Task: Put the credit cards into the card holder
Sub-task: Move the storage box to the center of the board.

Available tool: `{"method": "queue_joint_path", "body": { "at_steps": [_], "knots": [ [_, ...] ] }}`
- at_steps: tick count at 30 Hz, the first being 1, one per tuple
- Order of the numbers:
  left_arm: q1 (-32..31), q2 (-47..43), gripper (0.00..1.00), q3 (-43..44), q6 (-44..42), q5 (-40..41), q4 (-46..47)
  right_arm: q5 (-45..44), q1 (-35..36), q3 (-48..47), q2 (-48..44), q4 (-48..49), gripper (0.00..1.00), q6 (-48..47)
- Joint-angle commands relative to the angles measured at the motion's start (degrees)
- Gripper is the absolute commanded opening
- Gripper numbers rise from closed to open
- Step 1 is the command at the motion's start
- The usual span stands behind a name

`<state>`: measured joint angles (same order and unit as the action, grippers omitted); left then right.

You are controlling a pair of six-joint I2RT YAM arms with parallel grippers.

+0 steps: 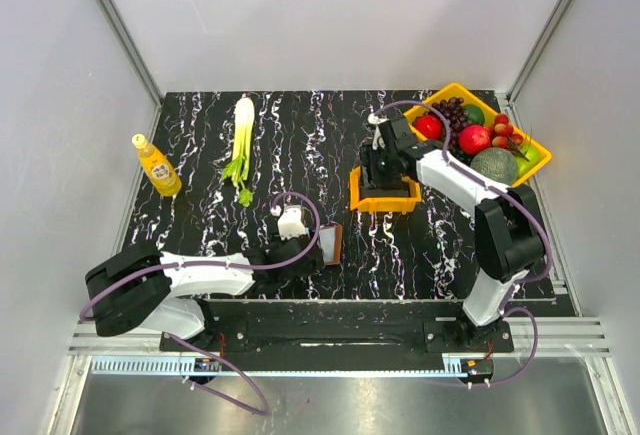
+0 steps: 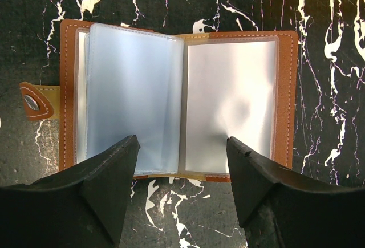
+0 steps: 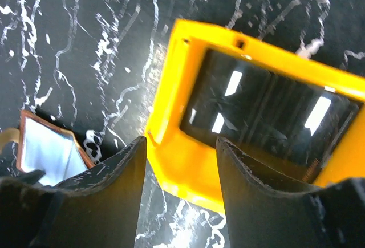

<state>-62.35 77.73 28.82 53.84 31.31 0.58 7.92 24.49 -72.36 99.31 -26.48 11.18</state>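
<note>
The card holder [image 2: 283,100], a brown leather wallet, lies open on the black marbled table, showing clear pale sleeves [image 2: 228,105]. In the top view it [image 1: 331,243] sits near the front centre. My left gripper [image 2: 182,139] hovers open over the holder's near edge, one finger over each page and nothing between them. My right gripper [image 3: 181,141] is open above the near corner of the small orange bin [image 3: 182,162]. The bin's inside looks dark and glossy. I cannot make out the credit cards in any view.
A large yellow tray [image 1: 527,169] of fruit stands at the back right, just behind the orange bin [image 1: 385,203]. A celery stalk [image 1: 241,140] and a yellow bottle [image 1: 157,165] lie at the back left. White walls enclose the table.
</note>
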Motion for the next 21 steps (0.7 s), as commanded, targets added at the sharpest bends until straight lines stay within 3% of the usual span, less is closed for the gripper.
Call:
{"method": "queue_joint_path", "body": {
  "at_steps": [1, 9, 17, 21],
  "knots": [
    [0.03, -0.13, 0.68, -0.87, -0.76, -0.20, -2.16, -4.05, 3.02, -4.72, 3.96, -1.03, 0.57, 0.94],
    [0.12, -0.57, 0.68, -1.22, -0.85, 0.24, -2.07, 2.62, 5.48, 1.78, 1.06, 4.16, 0.57, 1.57],
    [0.12, -0.92, 0.68, -1.75, -1.02, 0.24, -1.81, 1.22, 7.50, 7.22, -2.88, 2.13, 0.34, -1.95],
    [0.12, -0.74, 0.68, -1.84, -1.20, 0.07, -1.55, 2.01, 7.50, 12.31, -8.24, 1.17, 0.31, -6.07]
  ]
}}
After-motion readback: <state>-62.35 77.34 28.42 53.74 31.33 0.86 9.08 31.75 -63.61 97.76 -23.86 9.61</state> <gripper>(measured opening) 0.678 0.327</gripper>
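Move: The storage box is nearly under the right hand, its middle about 4 cm to the right, level ahead-and-back, and some 6 cm lower; its left wall runs just left of the fingers. From the same hand the open card holder lies about 12 cm back and 11 cm left, the fruit basket about 8 cm ahead and 21 cm right. From the left hand, the storage box is some 13 cm ahead and 15 cm right. After a short swing left, the right hand comes down about 4 cm to the left wall of the storage box and draws back some 7 cm towards the card holder side. Once low, the fingers close to about half their gap around the wall near its near-left corner, taking the box along as the hand turns slightly counter-clockwise. ##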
